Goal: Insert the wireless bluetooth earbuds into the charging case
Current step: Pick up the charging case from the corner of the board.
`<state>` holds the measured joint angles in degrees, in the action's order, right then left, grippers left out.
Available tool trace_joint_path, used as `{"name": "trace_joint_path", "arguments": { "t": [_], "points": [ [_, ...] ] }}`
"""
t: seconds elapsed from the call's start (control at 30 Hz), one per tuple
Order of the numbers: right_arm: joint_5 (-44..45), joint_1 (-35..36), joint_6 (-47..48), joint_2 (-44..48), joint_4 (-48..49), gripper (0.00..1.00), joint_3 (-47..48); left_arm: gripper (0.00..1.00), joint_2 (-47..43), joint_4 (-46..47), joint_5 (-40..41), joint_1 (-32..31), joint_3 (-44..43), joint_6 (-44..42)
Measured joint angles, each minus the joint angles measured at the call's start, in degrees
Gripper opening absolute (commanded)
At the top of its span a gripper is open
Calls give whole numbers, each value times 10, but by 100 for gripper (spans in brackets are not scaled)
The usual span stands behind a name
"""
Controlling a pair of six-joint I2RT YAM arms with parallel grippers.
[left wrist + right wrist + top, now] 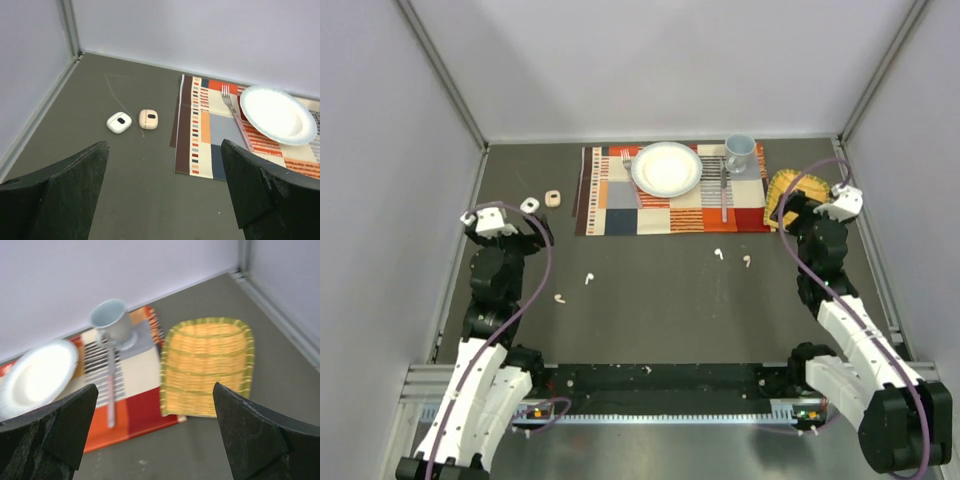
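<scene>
Four tiny earbuds lie on the dark table: a white one (589, 278) and a pinkish one (559, 297) left of centre, another white one (718, 254) and another pinkish one (747, 261) right of centre. Two small charging cases sit side by side at the left, one white (529, 205) (119, 122), one beige (553, 198) (148, 119), each with a dark oval on top. My left gripper (532, 228) (164, 146) hangs open and empty just short of the cases. At the far right my right gripper (798, 208) (155, 387) stands open and empty near the woven basket.
A patterned placemat (620, 210) (200, 130) at the back holds a white plate (667, 168) (277, 114), a fork (231, 102), a knife (724, 195) (111, 395) and a pale mug (740, 152) (111, 320). A yellow woven basket (782, 185) (207, 365) lies right of it. Grey walls enclose three sides.
</scene>
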<state>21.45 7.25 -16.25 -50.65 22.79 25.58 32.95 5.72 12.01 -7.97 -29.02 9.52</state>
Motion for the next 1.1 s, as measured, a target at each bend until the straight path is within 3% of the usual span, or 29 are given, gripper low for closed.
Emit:
{"name": "trace_joint_path", "arguments": {
  "t": [0.17,0.37,0.53,0.67,0.87,1.1],
  "points": [
    [-142,0,-30,-11,-87,99,69,99,-30,-127,66,0,-83,35],
    [-354,0,-82,-51,-76,99,74,99,-46,-240,94,0,-156,62],
    [-461,0,-118,-99,-71,99,78,99,-39,-331,74,0,-162,103],
    [-478,0,-114,-111,-122,99,105,99,-14,-368,58,0,-162,122],
    [-372,-2,-131,-71,-229,99,177,99,54,-392,37,0,-168,138],
    [-362,-10,-200,34,-208,99,127,99,136,-389,28,0,-171,143]
  ]
}}
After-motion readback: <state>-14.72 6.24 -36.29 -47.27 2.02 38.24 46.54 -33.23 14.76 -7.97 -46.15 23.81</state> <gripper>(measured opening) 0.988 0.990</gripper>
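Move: On the board's far left corner, the white charging case lies about 19 cm ahead of the left hand, 6 cm to its left and 25 cm below. The beige case is 21 cm ahead, straight in line; the cream earbud is 9 cm back and 5 cm right, the white earbud 4 cm back and 11 cm right. From the right hand, the white case is about 15 cm ahead and 64 cm left, 20 cm below. Drawing back about 5 cm while first rising and edging left, the left hand then sinks to some 7 cm below its start and eases forward again, tipping down about 30 degrees over bare board short of the cases. The right hand sweeps some 15 cm left, swinging counter-clockwise, then comes partly back, rising. Both grippers stay wide open, touching nothing. ##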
